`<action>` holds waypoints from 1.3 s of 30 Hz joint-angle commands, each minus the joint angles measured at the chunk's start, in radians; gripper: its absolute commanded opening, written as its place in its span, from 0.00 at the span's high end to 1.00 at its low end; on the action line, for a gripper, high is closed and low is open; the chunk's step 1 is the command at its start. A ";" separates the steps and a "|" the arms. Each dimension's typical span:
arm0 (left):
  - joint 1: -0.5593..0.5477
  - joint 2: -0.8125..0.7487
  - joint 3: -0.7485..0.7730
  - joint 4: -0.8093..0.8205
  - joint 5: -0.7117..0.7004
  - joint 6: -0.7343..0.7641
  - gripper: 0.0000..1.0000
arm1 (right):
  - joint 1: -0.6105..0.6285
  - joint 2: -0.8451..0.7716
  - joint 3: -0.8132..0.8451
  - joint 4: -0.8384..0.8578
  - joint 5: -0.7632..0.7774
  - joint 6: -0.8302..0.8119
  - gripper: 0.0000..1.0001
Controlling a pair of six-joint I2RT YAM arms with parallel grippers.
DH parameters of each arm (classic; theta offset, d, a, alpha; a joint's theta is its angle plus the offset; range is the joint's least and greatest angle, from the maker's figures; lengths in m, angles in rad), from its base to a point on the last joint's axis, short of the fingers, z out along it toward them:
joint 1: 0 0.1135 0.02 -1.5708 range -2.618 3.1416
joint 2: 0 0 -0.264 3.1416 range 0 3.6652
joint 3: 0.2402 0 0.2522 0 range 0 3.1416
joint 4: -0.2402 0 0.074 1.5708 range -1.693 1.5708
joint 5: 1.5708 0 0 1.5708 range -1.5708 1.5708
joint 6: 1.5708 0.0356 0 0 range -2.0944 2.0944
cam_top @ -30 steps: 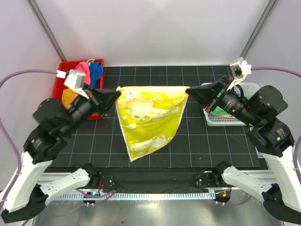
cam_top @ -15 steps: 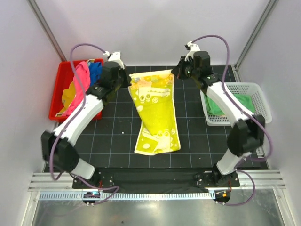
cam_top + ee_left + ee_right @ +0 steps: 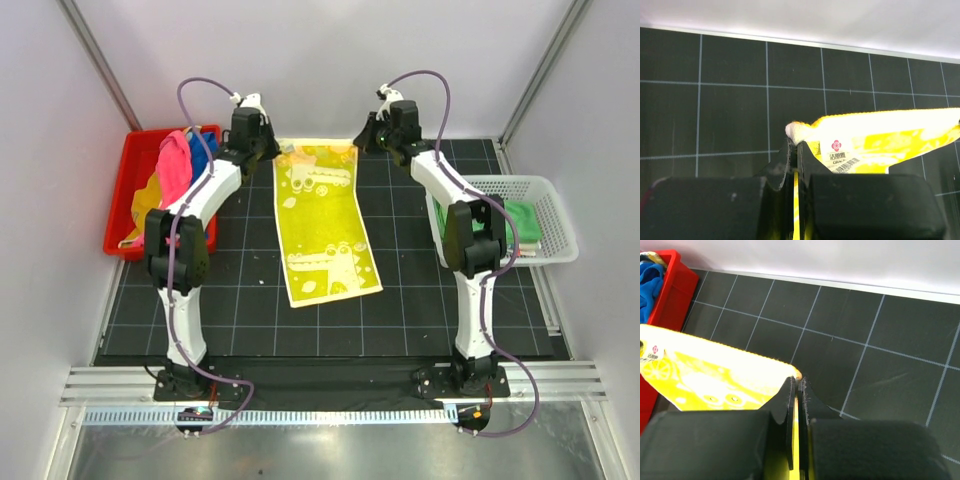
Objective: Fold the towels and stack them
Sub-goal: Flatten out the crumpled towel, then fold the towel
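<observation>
A yellow towel (image 3: 320,230) with a crocodile print stretches lengthwise over the black grid mat, its near end lying flat. My left gripper (image 3: 272,152) is shut on its far left corner, and my right gripper (image 3: 362,143) is shut on its far right corner. In the left wrist view the left gripper (image 3: 795,145) pinches the corner beside a white printed label (image 3: 842,155). In the right wrist view the right gripper (image 3: 796,382) clamps the yellow towel (image 3: 715,375) at its rounded corner. More towels lie in the red bin: pink (image 3: 175,165), blue (image 3: 203,150) and yellow (image 3: 145,205).
The red bin (image 3: 118,215) stands at the mat's far left, close to the left arm. A white mesh basket (image 3: 560,225) at the right holds a folded green towel (image 3: 525,222). The back wall rises just beyond the towel's far edge.
Both arms have stretched out toward the back wall, carrying the towel's top edge away from the near side. The towel has gone from hanging in the air to lying stretched along the mat.
</observation>
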 commanded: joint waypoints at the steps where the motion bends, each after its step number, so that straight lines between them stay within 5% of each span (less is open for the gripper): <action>1: 0.020 0.003 0.049 0.064 0.008 0.026 1.00 | -0.014 0.004 0.038 0.078 0.000 -0.002 0.99; 20: -0.005 -0.245 -0.417 0.201 0.049 -0.071 1.00 | -0.007 -0.290 -0.436 0.175 0.031 0.025 0.99; 39: -0.141 -0.491 -0.797 0.221 -0.003 -0.099 1.00 | 0.081 -0.632 -0.880 0.204 0.132 0.040 0.99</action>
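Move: Both hands already grip the yellow towel's far corners, raised. Its near edge lies flat on the table, the middle of that edge roughly 38 cm back, 16 cm right and 18 below the left hand, and about 40 cm back, 8 cm left and 17 below the right hand. The red bin's middle stands some 28 cm left of the left hand and 9 back; the white basket's is 35 cm right of the right hand and 18 back. Both hands keep their pinch, carrying the far edge back about 17 cm and down 6–8 over the towel. ##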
